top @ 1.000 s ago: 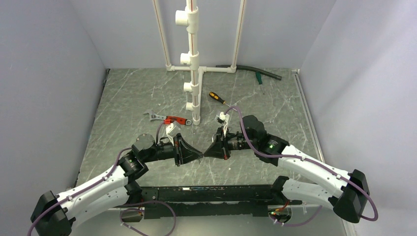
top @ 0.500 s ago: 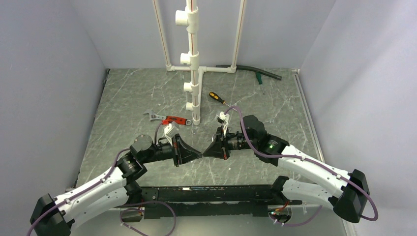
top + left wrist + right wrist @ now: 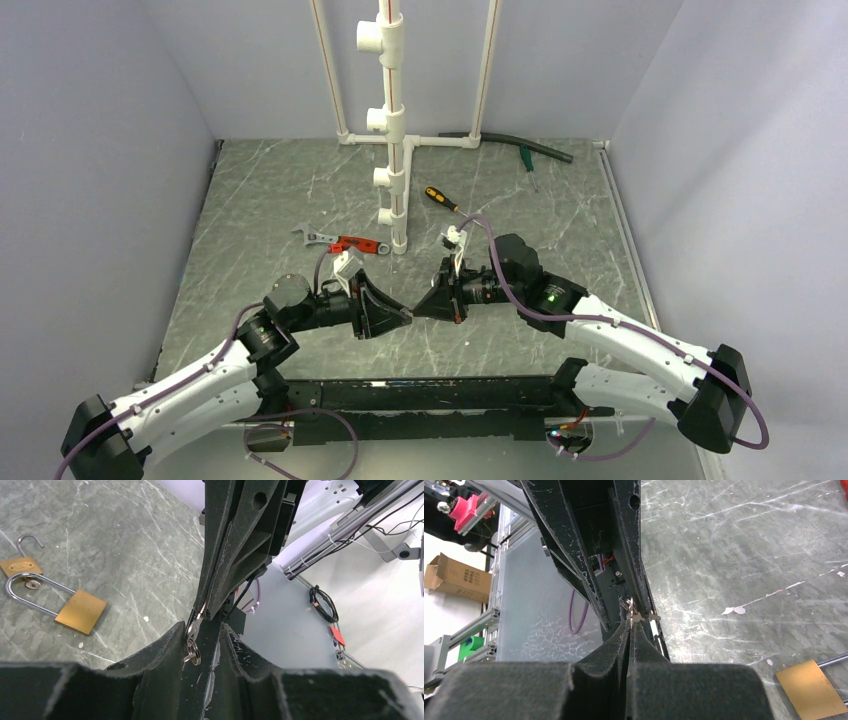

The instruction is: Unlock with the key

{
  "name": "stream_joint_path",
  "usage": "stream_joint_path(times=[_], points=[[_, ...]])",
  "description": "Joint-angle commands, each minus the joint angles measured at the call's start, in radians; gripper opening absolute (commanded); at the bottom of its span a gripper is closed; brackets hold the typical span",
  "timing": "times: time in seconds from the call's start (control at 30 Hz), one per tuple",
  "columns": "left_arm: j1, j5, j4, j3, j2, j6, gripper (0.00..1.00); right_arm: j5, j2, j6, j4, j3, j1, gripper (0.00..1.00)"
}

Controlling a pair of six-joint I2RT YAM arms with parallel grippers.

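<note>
The two grippers meet tip to tip well above the table's middle. My right gripper (image 3: 419, 312) (image 3: 630, 625) is shut on the key (image 3: 196, 626) (image 3: 636, 615), a small silver one whose split ring (image 3: 193, 652) dangles from it. My left gripper (image 3: 407, 317) (image 3: 202, 625) stands open around the key and ring, which rest against its left finger (image 3: 167, 645); a gap shows on the other side. Two brass padlocks lie on the table in the left wrist view, a larger one (image 3: 80, 611) and a smaller one (image 3: 20, 566) with its shackle swung out.
A red-handled wrench (image 3: 340, 241) lies behind the left arm. A black-and-orange screwdriver (image 3: 440, 198) lies behind the right one. A white pipe stand (image 3: 395, 130) rises at the back centre, with a black hose (image 3: 510, 145) and a green-handled tool (image 3: 524, 158) by the back wall.
My left gripper's jaws have parted; they were closed at the key half a second ago. The left arm has shifted slightly. The right arm and the key have stayed put.
</note>
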Motion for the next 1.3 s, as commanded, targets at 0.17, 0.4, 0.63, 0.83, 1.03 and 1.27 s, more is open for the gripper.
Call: stream_joint_path(times=[0.17, 0.4, 0.63, 0.83, 1.03, 1.27], points=[[-0.003, -0.013, 0.007, 0.003, -0.031, 0.001, 0.25, 0.012, -0.012, 0.003, 0.057, 0.012, -0.002, 0.0], [-0.003, -0.02, 0.001, 0.01, -0.026, 0.008, 0.05, 0.01, -0.009, 0.004, 0.059, 0.009, -0.001, 0.0], [-0.003, -0.035, -0.017, 0.01, -0.044, 0.008, 0.0, 0.016, 0.002, 0.0, 0.048, 0.013, -0.002, 0.0], [-0.003, -0.104, -0.105, 0.029, -0.047, 0.028, 0.0, 0.122, 0.001, -0.008, -0.017, 0.04, -0.002, 0.69], [-0.003, -0.208, -0.277, 0.091, -0.06, 0.054, 0.0, 0.467, 0.018, 0.033, -0.104, 0.064, -0.002, 0.83], [-0.003, -0.55, -0.687, 0.273, -0.037, 0.017, 0.0, 0.887, 0.126, 0.187, -0.315, 0.126, 0.001, 1.0]])
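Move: Between the left fingertips, about 1 cm to the right of the left hand point and level with it, is the key, still pinched by the right hand. For the right hand, the large padlock lies on the table some 14 cm ahead, 6 cm to its right and 21 cm below. The small padlock is roughly 8 cm beyond the large one and 2 cm farther right; the white stand's foot is about 26 cm ahead of the right hand and 4 cm left, equally low. Closing fully on the key, the left fingers take it over while both hands hold nearly still. The right fingers then open wide and let go, and that hand swings about 8 cm forward, sinking and easing right towards the padlocks, turning some 30 degrees clockwise with its tips dipping. The left hand carries the key forward and left about 5 cm, sinking slightly, turning counter-clockwise, tips down. ##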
